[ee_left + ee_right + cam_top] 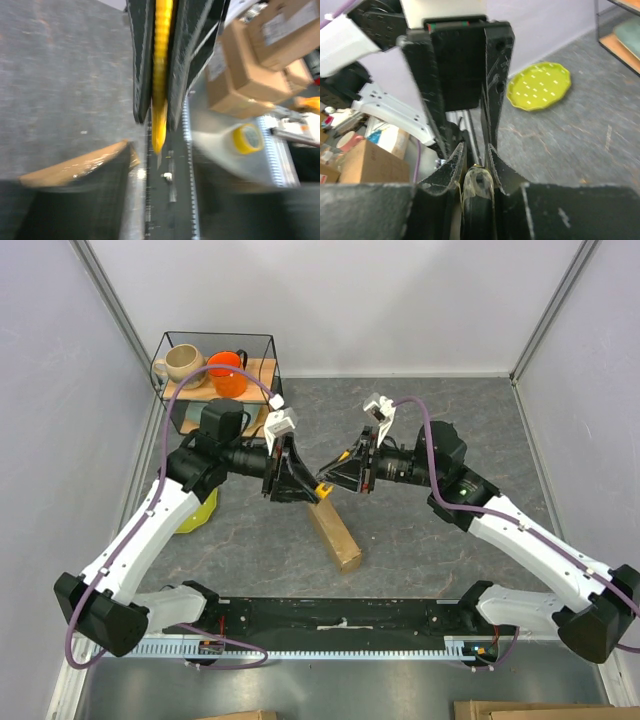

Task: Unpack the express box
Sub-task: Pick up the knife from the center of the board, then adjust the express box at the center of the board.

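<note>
The express box (335,535), a flat brown cardboard box with shiny tape, lies on the grey table just in front of both grippers. One corner of the box (75,167) shows in the left wrist view. A yellow utility knife (325,490) hangs between the two grippers above the box's far end. My right gripper (476,150) is shut on the knife's dark taped end (479,182). My left gripper (159,117) faces the yellow knife body (160,75), jaws half open with a wide gap between them. The blade tip (159,161) points down past the box.
A yellow-green plate (200,512) lies on the table under the left arm. A wire shelf (262,340) at the back left holds a beige mug (180,362) and an orange mug (228,372). The black base rail (340,620) runs along the near edge.
</note>
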You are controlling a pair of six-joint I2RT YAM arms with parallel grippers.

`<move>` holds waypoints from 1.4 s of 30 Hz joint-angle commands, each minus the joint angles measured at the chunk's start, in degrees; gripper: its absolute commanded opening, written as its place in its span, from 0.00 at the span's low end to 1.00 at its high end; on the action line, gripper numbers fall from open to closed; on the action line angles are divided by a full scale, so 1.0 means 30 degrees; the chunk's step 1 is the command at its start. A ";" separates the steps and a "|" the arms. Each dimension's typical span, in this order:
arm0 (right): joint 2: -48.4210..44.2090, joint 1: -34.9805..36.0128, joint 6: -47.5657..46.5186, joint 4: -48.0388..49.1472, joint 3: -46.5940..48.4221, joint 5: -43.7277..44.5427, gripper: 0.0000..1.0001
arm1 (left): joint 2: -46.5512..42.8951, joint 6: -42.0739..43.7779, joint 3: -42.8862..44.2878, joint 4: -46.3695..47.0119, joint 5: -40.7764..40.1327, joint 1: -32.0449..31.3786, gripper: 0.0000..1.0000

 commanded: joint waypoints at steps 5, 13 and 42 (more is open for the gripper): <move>-0.0876 -0.0317 -0.3678 -0.8736 0.3053 0.8559 0.00 | -0.0755 1.1197 -0.0359 -0.5298 -0.4969 0.0358 0.97; -0.2046 -0.0317 -0.3945 -1.1348 0.2849 1.2489 0.00 | 0.0444 2.3047 -0.1273 -0.7852 -0.6379 0.0300 0.99; -0.5798 -0.0346 -0.3476 -1.4367 0.3699 1.2405 0.00 | 0.8501 3.7210 0.1481 -0.9993 -0.9162 -0.2951 1.00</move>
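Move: My left hand's next thing, the express box, lies lengthwise on the table about 30 cm below it, roughly 4 cm right and 1 cm ahead. The knife runs between both grippers, some 3 cm right of and 2 cm ahead of my left hand, level with it; the green plate is about 32 cm left, 9 cm ahead. My right hand already grips the knife at its hand point; from it the box is some 34 cm below, 2 cm back, about 1 cm right. My left fingers spread wide and let go of the knife, then that hand sinks about 20 cm and reaches some 6 cm forward towards the far end of the box, tilting from nearly level to point right and steeply down. My right hand keeps its grip and carries the knife off to the right, some 14 cm, swinging forward and down first, then back and up, while turning clockwise and dipping its fingertips. ##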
